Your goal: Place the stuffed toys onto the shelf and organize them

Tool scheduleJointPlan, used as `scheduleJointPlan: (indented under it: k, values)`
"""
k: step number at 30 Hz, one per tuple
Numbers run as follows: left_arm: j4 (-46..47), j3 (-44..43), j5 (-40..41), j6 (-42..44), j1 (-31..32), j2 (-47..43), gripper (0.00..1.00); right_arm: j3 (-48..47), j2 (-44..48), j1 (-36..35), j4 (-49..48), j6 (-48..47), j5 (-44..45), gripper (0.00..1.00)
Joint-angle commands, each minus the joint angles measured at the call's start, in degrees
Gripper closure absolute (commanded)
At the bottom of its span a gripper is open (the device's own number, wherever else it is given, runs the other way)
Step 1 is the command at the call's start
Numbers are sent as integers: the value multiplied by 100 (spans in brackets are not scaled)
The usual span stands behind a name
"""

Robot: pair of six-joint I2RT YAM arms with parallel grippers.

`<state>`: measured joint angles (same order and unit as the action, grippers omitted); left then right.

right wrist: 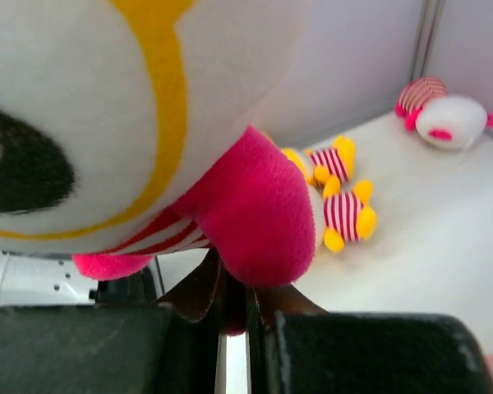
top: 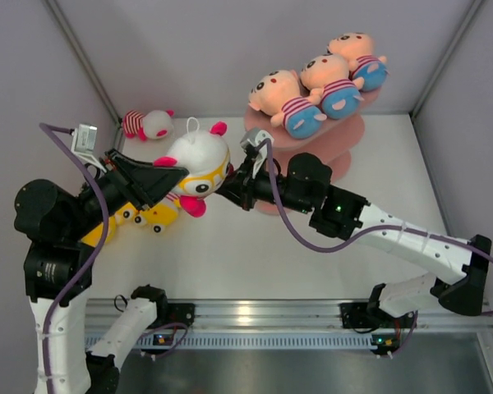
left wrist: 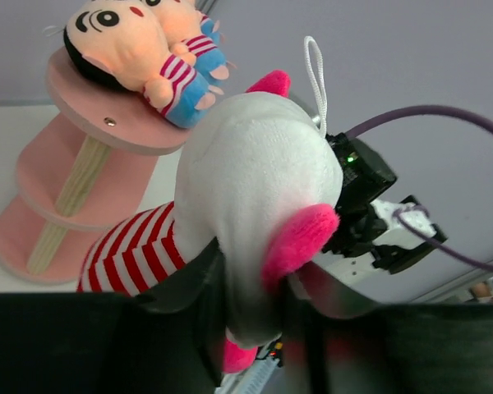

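A white-faced stuffed toy (top: 199, 160) with magenta limbs and a striped shirt hangs in the air between both arms. My left gripper (top: 168, 168) is opening at the back of its head (left wrist: 255, 180). My right gripper (top: 222, 190) is shut on one magenta limb (right wrist: 255, 222), pinched between its fingers. The pink shelf (top: 345, 152) stands at the back right, with three peach-faced toys (top: 324, 82) lying on its top board. Yellow toys (top: 152, 215) lie on the table below the left arm. Another white-faced toy (top: 148, 125) lies at the back left.
Grey walls close the table at the back and on both sides. The shelf's lower boards (left wrist: 33, 238) show pale posts between them. The right arm reaches across the middle of the table, just in front of the shelf.
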<state>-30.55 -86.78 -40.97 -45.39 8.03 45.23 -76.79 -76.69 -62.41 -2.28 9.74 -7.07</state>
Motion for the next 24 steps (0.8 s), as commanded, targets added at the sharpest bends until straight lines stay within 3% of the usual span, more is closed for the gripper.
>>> scheduleJointPlan:
  k: [1,3,7,14,20,24]
  values:
    - [347,372,228,992,-12,-312,62,33,514,63,911,125,206,100]
    - [277,661,475,1346,-12,-453,44,155,689,54,1746,142,232,100]
    - [102,1022,766,2391,-12,-743,31,717,1111,54,2679,239,346,100]
    - [-101,1321,1170,2930,-12,-902,30,1562,1717,54,3576,432,320,100]
    - [-110,1427,1197,3018,-12,-955,30,1843,1718,264,4219,669,426,100]
    - [-110,1471,1179,3079,-12,-1016,30,2309,1981,1368,4149,740,-250,100]
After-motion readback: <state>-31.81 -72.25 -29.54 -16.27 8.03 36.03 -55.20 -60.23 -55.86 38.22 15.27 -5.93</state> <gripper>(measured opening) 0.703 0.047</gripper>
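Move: The right hand already pinches the pink-and-white toy by its foot. From this hand the shelf's middle tier lies some 25 cm ahead, 22 cm to the right and about 22 cm lower; the nearest boy toy on the top tier is 25 cm ahead, 17 cm right, about level in height. The left hand still grips the same toy's head, the toy's middle about 3 cm ahead and 4 cm right of it. Down and to the right, quickly, the right hand carries the toy off by its foot, sinking some 22 cm and drawing slightly back, over the open table in front of the shelf, its fingers tipping well downward. The left hand opens wide, letting go of the head, and sinks about 8 cm while easing left and forward and rolling. ##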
